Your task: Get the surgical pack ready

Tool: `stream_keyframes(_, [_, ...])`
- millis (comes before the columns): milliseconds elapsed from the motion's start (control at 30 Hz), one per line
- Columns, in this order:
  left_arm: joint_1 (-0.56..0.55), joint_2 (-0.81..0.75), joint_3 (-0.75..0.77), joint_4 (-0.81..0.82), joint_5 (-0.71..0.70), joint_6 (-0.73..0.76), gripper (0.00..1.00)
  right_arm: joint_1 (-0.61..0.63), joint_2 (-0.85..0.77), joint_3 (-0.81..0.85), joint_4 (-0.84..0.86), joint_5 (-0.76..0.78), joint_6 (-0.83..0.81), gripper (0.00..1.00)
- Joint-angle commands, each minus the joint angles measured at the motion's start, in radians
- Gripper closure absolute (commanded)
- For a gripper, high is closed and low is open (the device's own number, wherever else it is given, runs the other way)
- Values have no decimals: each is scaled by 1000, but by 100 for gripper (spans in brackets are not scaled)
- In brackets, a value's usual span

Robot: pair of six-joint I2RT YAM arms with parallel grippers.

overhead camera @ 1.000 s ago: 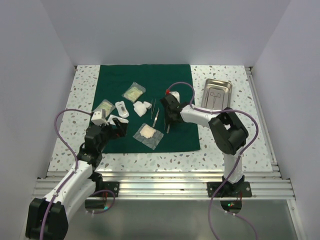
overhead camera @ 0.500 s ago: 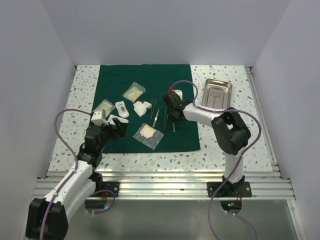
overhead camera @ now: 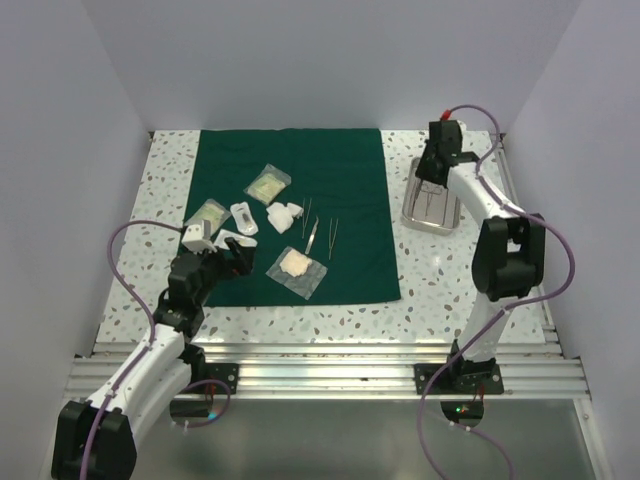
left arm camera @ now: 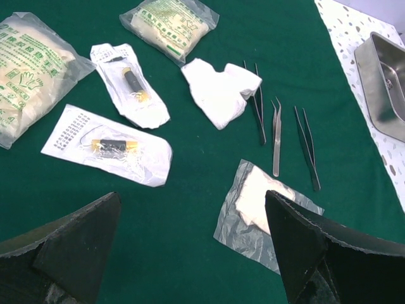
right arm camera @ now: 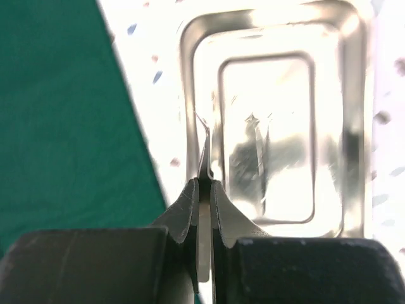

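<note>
The dark green cloth lies flat with three thin steel instruments side by side at its middle, also in the left wrist view. A clear gauze pouch lies near them. The shiny steel tray sits on the table to the cloth's right. My right gripper hangs over the tray's left rim, shut on a thin steel instrument. My left gripper stands open low over the cloth's near left part, holding nothing.
Two green-printed packets, two white paper pouches and a white folded gauze lie on the cloth's left half. White walls close in the speckled table; a metal rail runs along its near edge.
My right gripper closed on one instrument at the cloth's middle and swung it back and right to above the tray. The left arm stayed put.
</note>
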Motion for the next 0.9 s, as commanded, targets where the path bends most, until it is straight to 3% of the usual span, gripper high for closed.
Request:
stream_keyframes(0, [-5,-4,-6,67,20,16,0,-40,80,95,-38,-21,-57,100])
stream_keyframes(233, [-5,-10,-12,75,16,16,0,-86,246,181,-40,-47,-110,100])
stream_keyframes(500, [-5,-1,-11,80,18,16,0,-86,289,152,-8,-51,-111,99])
stream_keyframes(667, [-5,-2,-11,78,16,16,0,-81,243,130,-14,-39,-110,77])
stream_keyframes(867, [-5,-3,-9,75,16,16,0,-2,84,57,-6,61,-140,67])
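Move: My right hand holds the scalpel above the metal tray; the tray's middle is about 2 cm ahead, 6 cm to my right and roughly 12 cm below. In it, the scissors lie about 1 cm ahead and 6 cm right, and the first scalpel, along the left wall, is some 2 cm ahead and 1 cm right. From my idle left hand, the tray is about 17 cm ahead, 47 cm right and 11 cm down. I carry the scalpel on a few centimetres forward and right over the tray, then sink my right hand about 10 cm between the first scalpel and the scissors, tipping the fingers some 10 degrees more downward. Once down I open them about a third and let go of the handle, then ease back about 2 cm and start to rise. ##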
